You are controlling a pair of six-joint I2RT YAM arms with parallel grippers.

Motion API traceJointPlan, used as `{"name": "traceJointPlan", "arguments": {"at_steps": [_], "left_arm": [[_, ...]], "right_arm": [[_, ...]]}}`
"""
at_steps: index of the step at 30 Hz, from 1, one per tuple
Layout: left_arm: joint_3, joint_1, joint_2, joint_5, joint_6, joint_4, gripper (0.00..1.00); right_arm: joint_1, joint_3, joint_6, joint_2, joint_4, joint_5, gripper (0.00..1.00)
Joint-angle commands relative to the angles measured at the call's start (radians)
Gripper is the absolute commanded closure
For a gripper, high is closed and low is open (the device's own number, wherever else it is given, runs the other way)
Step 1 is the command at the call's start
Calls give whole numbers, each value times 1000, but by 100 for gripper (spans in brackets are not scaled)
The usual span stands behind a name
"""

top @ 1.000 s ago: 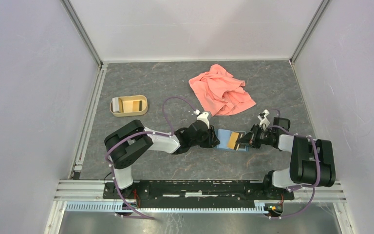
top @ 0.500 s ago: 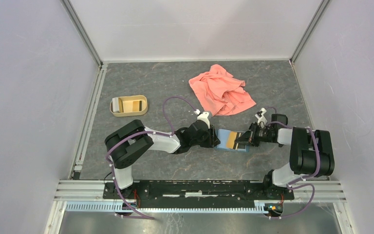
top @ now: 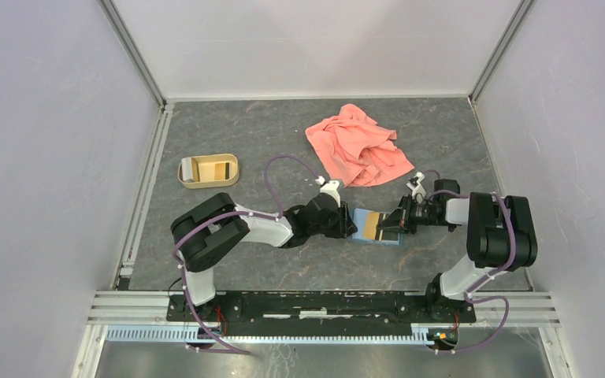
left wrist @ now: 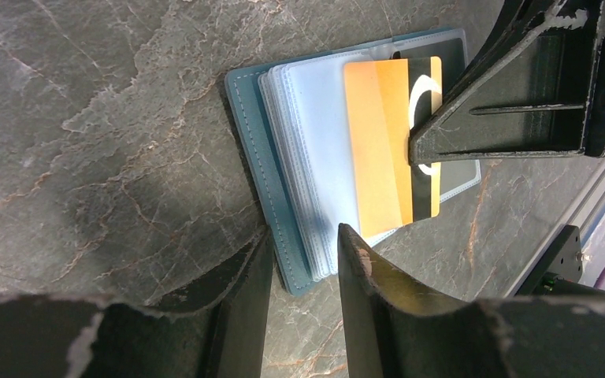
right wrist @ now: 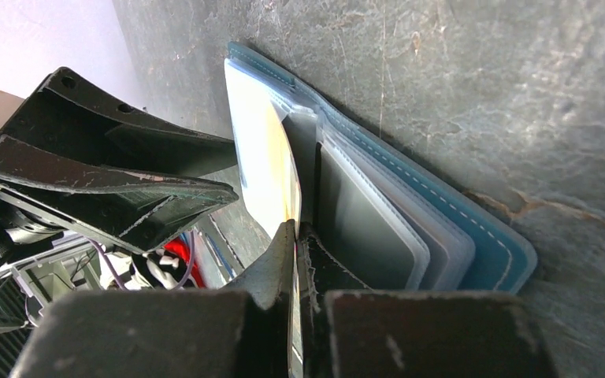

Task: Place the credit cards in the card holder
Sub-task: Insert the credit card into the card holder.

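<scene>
The teal-blue card holder (top: pixel 360 218) lies open on the table between my two grippers, its clear sleeves fanned out (left wrist: pixel 307 157). An orange-gold credit card (left wrist: pixel 378 150) with a dark stripe lies partly across the sleeves. My right gripper (right wrist: pixel 296 228) is shut on the card's edge and holds it against the sleeves (right wrist: pixel 362 228). My left gripper (left wrist: pixel 305 236) stands partly open over the holder's near corner. One of its fingers is over the sleeves, the other beside the teal cover's edge (left wrist: pixel 248 134).
A tan oval tray (top: pixel 208 182) holding a few flat items sits at the back left. A crumpled salmon-pink cloth (top: pixel 358 146) lies at the back right, just beyond the right arm. Walls enclose the table on three sides.
My right gripper has shifted slightly left with the card, sliding it further over the holder. The left gripper has stayed where it was.
</scene>
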Motion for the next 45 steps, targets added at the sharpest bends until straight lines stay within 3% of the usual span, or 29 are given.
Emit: {"name": "traceJointPlan", "arguments": {"at_steps": [1,9,19,35,45], "left_arm": [[10,-12,49,51,5,-66,57],[13,-12,54,59,0,-59,57],[-9,-12,38,56,-5,-42,57],[-2,-9,36,73,-7,-29,57],[-7,-9,37,103,-11,10,57]], "right_arm": [[29,25,-35,33,-23,55,97],[59,55,-59,52,-19,59,92],[58,88,-152,9,-102,104,66],[74,115,-246,-49,-174,178,54],[224,185,-288,-62,-224,313,52]]}}
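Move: My right fingertips are already pinching the orange card by its right edge, so the card's middle is about 2 cm to their left. The left-hand pocket of the card holder, where the card is going, is centred roughly 4 cm left and 1 cm below them. The coral cloth lies about 19 cm ahead and 6 cm left. From my left hand, at the holder's near-left corner, that pocket is about 2 cm ahead, 4 cm right and 2 cm below. With my right hand I ease the pinched card about 1 cm left into the pocket, then open the fingers to around half and let its edge go. I back off right and slightly up by half a centimetre or so, then swing left again over the card, turning some 20 degrees, partly counter-clockwise. My left hand keeps its fingers parted astride the holder's corner, drifting 1 cm back. ##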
